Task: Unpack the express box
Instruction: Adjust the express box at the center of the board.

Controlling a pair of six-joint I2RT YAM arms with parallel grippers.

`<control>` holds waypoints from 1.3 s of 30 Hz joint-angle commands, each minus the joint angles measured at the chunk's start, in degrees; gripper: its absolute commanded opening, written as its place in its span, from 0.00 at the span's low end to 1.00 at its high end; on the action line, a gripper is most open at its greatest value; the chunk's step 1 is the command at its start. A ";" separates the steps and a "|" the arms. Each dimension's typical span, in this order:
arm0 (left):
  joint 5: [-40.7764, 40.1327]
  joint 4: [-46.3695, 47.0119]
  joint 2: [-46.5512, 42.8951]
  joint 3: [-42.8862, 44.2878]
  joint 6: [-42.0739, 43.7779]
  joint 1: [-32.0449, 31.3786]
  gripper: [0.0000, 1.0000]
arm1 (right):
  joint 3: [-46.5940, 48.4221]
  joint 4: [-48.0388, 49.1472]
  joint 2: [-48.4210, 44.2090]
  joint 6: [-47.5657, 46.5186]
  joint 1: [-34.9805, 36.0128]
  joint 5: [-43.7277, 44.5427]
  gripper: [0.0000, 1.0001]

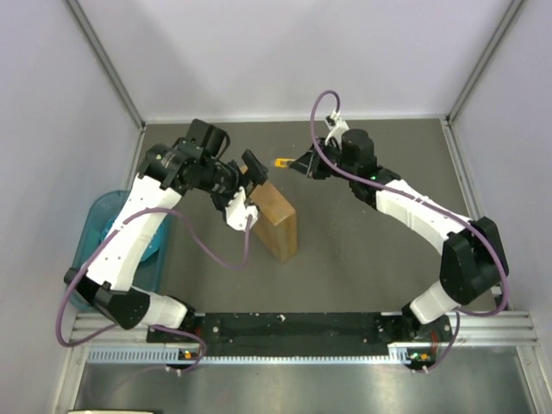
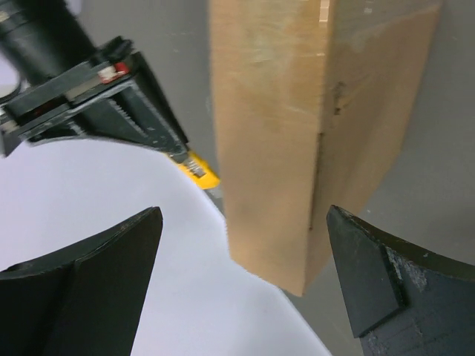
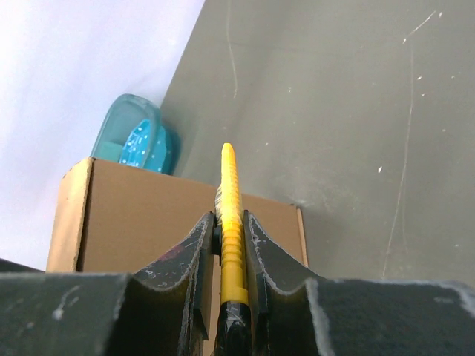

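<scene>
The express box point(image 1: 278, 222), plain brown cardboard, stands on edge near the table's middle. It fills the upper left wrist view point(image 2: 297, 133) and lies low in the right wrist view point(image 3: 148, 215). My left gripper point(image 1: 248, 188) is open, and its fingers are over the box's far end without touching it. My right gripper point(image 1: 302, 164) hovers just behind the box and is shut on a small yellow utility knife point(image 3: 230, 215). The knife's tip point(image 1: 282, 162) points toward the box. The left wrist view also shows that knife point(image 2: 200, 170) in the right gripper's jaws.
A teal plastic container point(image 1: 103, 233) sits at the table's left edge, behind my left arm; it also shows past the box point(image 3: 137, 141). White walls with metal rails enclose the dark grey table point(image 1: 379, 276) on three sides.
</scene>
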 commanded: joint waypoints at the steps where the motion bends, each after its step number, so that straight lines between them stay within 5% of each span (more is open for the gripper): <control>1: -8.78 -14.55 -0.53 -3.06 7.94 -1.82 0.99 | -1.41 7.83 0.61 3.39 0.15 -2.79 0.00; 14: -10.03 -14.55 7.20 2.73 -1.37 -4.90 0.99 | -2.55 13.36 2.37 6.37 0.76 -7.18 0.00; 27: -4.59 -11.39 2.82 0.46 -12.09 -10.87 0.99 | 5.61 20.13 12.19 12.79 4.46 -13.33 0.00; 33: -9.32 -10.68 2.54 -3.51 -16.58 -11.67 0.99 | 10.28 21.18 16.43 14.37 6.13 -15.53 0.00; 39: -10.30 -12.00 7.81 2.02 -19.57 -11.67 0.99 | 12.56 29.08 21.52 21.05 6.04 -23.77 0.00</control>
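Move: The express box stands on edge under the left gripper: its middle is about 3 cm to the right, level fore and aft, and some 17 cm below, with its top much closer. The yellow knife gripped in the right hand shows about 8 cm ahead and 5 cm right of the left gripper. From the right hand, the box's middle lies about 7 cm back, 6 cm left and 11 cm below; the left gripper is 8 cm back and 8 cm left. Bring the left gripper, kept wide open, down about 5 cm to the top of the express box, tipping the fingers slightly steeper, then draw it back and a little right towards the box's near end. Meanwhile carry the right hand, knife still gripped, some 11 cm left to the box, most of it late, turning it about 20 degrees counter-clockwise. ##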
